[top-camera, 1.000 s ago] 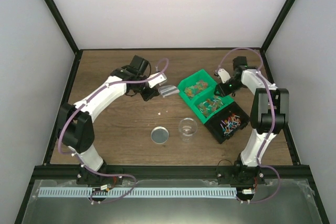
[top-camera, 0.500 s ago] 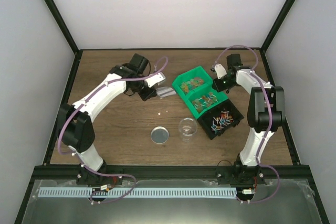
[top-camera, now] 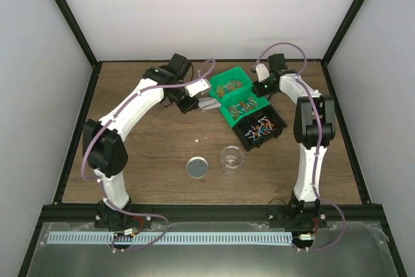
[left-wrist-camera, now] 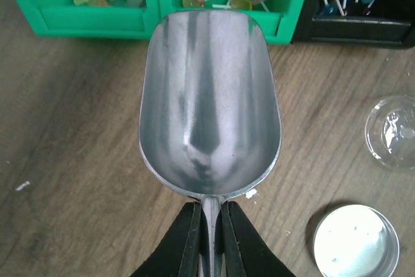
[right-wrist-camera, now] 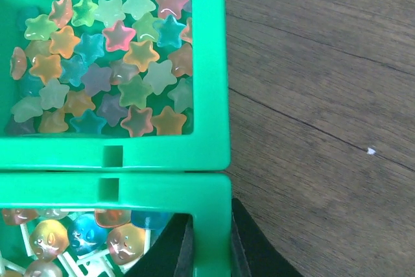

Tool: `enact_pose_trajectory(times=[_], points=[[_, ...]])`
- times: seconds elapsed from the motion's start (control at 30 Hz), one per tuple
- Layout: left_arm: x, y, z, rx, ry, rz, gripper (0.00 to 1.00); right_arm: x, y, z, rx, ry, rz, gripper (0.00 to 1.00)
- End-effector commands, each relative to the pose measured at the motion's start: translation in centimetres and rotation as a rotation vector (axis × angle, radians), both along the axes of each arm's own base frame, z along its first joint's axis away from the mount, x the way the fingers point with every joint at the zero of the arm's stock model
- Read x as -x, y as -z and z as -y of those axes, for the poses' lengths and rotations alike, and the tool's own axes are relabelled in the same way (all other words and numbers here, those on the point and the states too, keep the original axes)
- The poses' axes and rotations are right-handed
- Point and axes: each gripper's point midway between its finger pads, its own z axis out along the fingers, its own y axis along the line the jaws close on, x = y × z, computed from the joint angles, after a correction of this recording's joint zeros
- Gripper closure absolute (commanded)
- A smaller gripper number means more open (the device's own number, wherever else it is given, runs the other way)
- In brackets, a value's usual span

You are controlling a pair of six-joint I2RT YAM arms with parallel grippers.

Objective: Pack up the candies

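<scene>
The candies lie in three joined bins: stars [right-wrist-camera: 107, 63] in the far green bin [top-camera: 230, 87], round ones on sticks [right-wrist-camera: 71, 241] in the middle green bin [top-camera: 246, 107], and small red, blue and orange ones [top-camera: 261, 128] in the black bin [left-wrist-camera: 363, 27]. My right gripper [right-wrist-camera: 211, 215] is shut on the middle green bin's side wall [right-wrist-camera: 217, 189]. In the top view that gripper [top-camera: 258, 90] stands at the row's far right side. My left gripper [left-wrist-camera: 211, 207] is shut on the handle of an empty metal scoop [left-wrist-camera: 209, 102], whose mouth faces the green bins. From above, the scoop [top-camera: 209, 103] hangs just left of the bins.
A clear cup [top-camera: 232, 157] stands upright on the wooden table, with its round lid [top-camera: 198, 167] lying flat to its left. Both also show in the left wrist view, the cup [left-wrist-camera: 392, 131] at right and the lid [left-wrist-camera: 355, 241] at lower right. A white crumb [top-camera: 197, 139] lies nearby.
The right gripper has closed on the green bin's wall, and the row of bins has slid back and left. The left arm has kept the scoop about where it was.
</scene>
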Motion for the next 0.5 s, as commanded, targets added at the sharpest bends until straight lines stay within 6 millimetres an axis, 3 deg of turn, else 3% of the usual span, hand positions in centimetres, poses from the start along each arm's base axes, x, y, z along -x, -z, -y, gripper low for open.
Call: enact_pose_trajectory(times=[0.0,0.07,0.13,0.27,0.47], points=[[0.5,-0.6,0.6,-0.059,0.010,-0.025,0.96,-1.9,-3.7,-2.1,-0.067,-0.028,0.097,0.83],[0.7,-0.8,1.2,-0.067,0.017,-0.021,0.96,-1.9,-4.0,-1.3,-0.057,-0.019,0.099,0.60],[0.9,-0.8,1.9,-0.075,0.030,-0.012,0.96,-2.0,-4.3,0.4,-0.062,0.009,0.091,0.44],[0.8,-0.9,2.9,-0.067,0.039,-0.010,0.96,-1.3,-4.5,3.0,-0.086,0.038,0.035,0.41],[0.4,-0.1,3.8,-0.056,0.046,-0.042,0.96,1.9,-3.8,2.1,-0.168,-0.016,-0.059,0.41]])
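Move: The left hand, holding the scoop, has the candies of the middle green compartment about 16 cm to its right, 10 cm ahead and some 14 cm below. The star candies lie 12 cm right and 19 cm ahead, the black tray 23 cm right and nearly level, the jar 12 cm right and 13 cm back. The right hand pinches the box rim, with the middle candies about 5 cm back, 6 cm left and 4 cm below. Rightwards by about 3.5 cm, almost level and hardly turning, the left hand carries the still-gripped scoop towards the middle green compartment. Meanwhile the right hand opens its fingers from their pinch to over half wide, comes free of the box rim, and draws off to the right by some 3 cm while rising about 2 cm. ##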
